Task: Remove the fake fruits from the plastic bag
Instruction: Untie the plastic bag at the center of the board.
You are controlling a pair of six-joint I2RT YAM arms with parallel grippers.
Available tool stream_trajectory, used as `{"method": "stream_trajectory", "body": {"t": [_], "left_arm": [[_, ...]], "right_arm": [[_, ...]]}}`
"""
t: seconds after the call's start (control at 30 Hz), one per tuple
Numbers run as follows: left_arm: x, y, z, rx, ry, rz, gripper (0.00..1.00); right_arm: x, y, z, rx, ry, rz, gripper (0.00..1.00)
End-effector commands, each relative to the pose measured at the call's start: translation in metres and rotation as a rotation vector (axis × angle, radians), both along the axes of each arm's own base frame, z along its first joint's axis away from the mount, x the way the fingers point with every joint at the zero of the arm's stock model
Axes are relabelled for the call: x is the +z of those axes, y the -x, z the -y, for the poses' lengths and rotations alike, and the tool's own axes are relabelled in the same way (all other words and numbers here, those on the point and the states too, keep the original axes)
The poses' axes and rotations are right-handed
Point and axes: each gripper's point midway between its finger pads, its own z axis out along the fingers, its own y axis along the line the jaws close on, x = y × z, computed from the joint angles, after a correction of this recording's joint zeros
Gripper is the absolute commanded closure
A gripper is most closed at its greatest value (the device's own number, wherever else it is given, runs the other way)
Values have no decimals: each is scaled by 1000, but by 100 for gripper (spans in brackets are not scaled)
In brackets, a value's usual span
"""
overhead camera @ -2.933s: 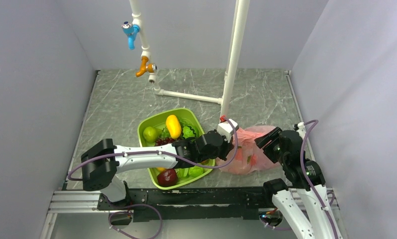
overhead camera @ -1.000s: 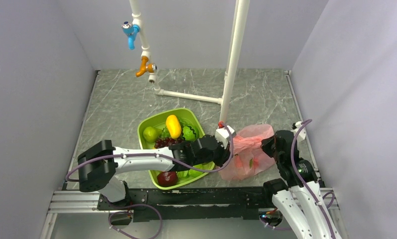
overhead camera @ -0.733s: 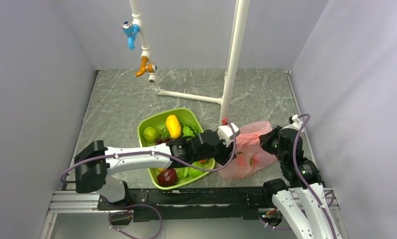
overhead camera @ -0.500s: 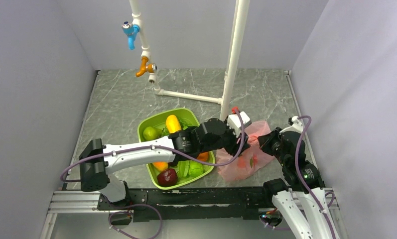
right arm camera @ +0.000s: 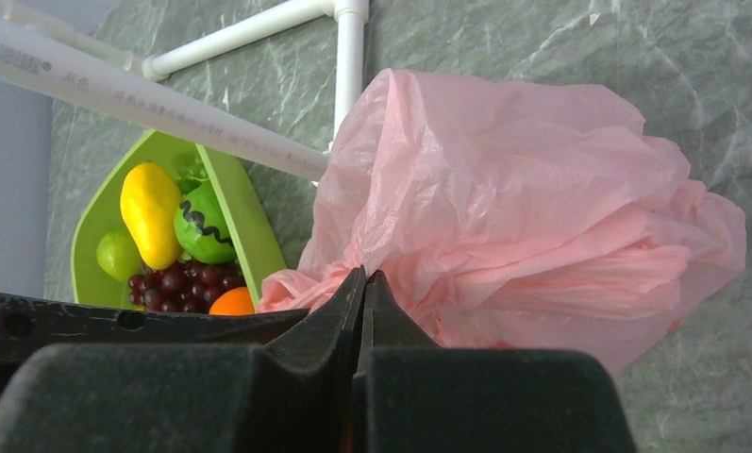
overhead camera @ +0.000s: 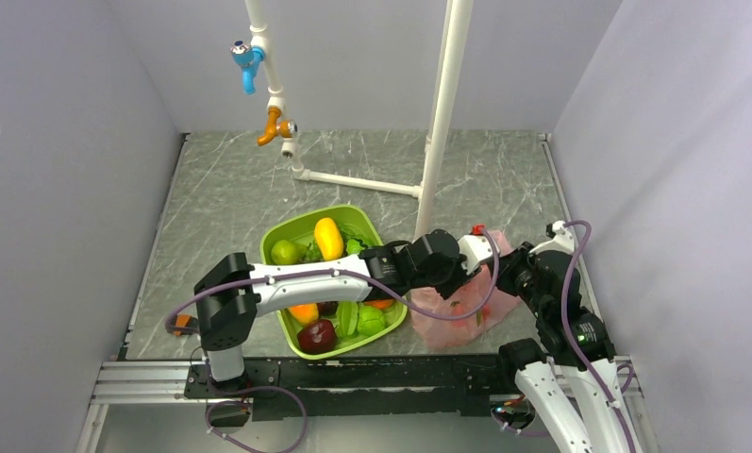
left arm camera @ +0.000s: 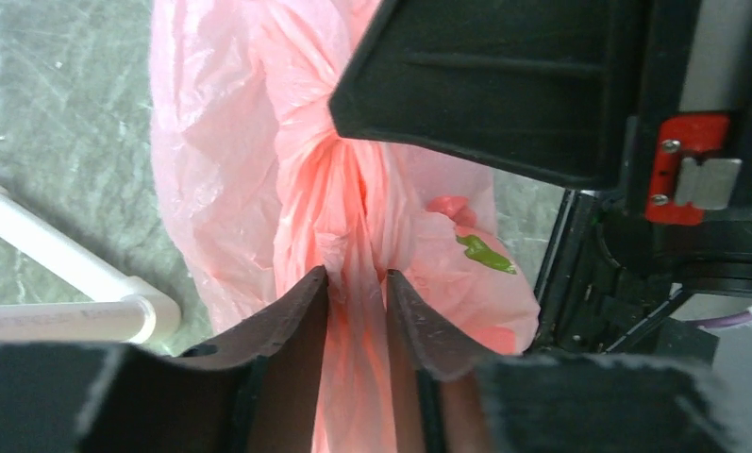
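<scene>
The pink plastic bag (overhead camera: 452, 307) lies on the table right of the tray, gathered upward at its top. My left gripper (left arm camera: 356, 276) has come across the tray, and its two fingers press on either side of a bunched fold of the bag (left arm camera: 259, 142). My right gripper (right arm camera: 364, 276) is shut, its tips pinching a thin edge of the bag (right arm camera: 542, 189) from the right side (overhead camera: 510, 274). The fake fruits stay inside the bag. Only a reddish patch (left arm camera: 452, 206) and a green mark (left arm camera: 485, 253) show through the film.
A green tray (overhead camera: 266, 250) left of the bag holds a yellow mango (overhead camera: 328, 238), grapes, an orange, a dark maroon apple (overhead camera: 317, 335) and green pieces. A white pipe post (overhead camera: 440, 123) rises just behind the bag, with a low pipe (overhead camera: 358, 181) along the table. Walls close in on both sides.
My left arm swung right from the tray's edge to the bag's top, opened its jaws, then closed them on a fold. The right gripper closed on the bag and rose slightly.
</scene>
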Motion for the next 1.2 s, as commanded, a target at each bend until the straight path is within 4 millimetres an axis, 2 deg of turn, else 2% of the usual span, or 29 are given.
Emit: {"method": "stream_trajectory", "body": {"t": [0.0,0.07,0.13,0.17,0.3,0.37,0.43,0.5,0.57,0.7,0.8,0.87,0.97,1.07,1.17], "left_arm": [[38,-8,3,38,97,16,72],[41,-6,1,37,121,3,81],[41,-9,-3,64,118,-1,96],[41,-11,-6,84,113,-1,99],[51,-17,-26,189,157,-16,100],[65,-19,-40,251,249,-20,100],[67,-18,-54,288,338,-30,100],[72,-18,-65,332,422,-56,100],[71,-17,-73,361,477,-79,100],[64,-11,-72,338,513,-123,100],[62,-9,-66,324,513,-150,100],[65,-7,-66,314,526,-152,100],[69,-9,-67,311,545,-143,100],[71,-11,-67,313,557,-151,100],[73,-10,-67,300,570,-162,100]], "right_arm": [[17,-4,4,-19,7,52,100],[18,-6,5,-23,9,54,100],[20,-8,7,-45,10,59,100],[20,-9,11,-73,10,55,100],[16,-12,41,-276,35,7,100],[9,-11,58,-380,67,-41,100],[1,-6,80,-523,121,-108,100],[1,-2,97,-637,173,-156,100],[10,-5,105,-677,207,-163,100],[16,-10,114,-689,284,-172,100],[16,-5,123,-697,339,-203,100],[18,-10,114,-598,336,-193,91],[24,-13,82,-369,289,-177,74],[52,-10,45,-104,250,-78,53],[85,0,30,28,260,39,32]]}}
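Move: The left hand already has the bag's gathered neck between its half-closed fingertips. The bag body hangs about 12 cm below and 5 cm back; the pipe foot is roughly 12 cm left and 4 cm ahead, the fruit basket some 29 cm left and 3 cm back, both around 15 cm down. For the right hand, still pinching the bag, that neck lies about 4 cm left, level ahead and a little below. The left fingers close and pinch the gathered plastic, then pull it about 7 cm left towards the basket and some 5 cm up, the fingertips tipping upward. Keeping its pinch, the right hand draws away some 10 cm to the right, swinging clockwise about 35 degrees; there it opens wide and swings back left and up by a few centimetres. ##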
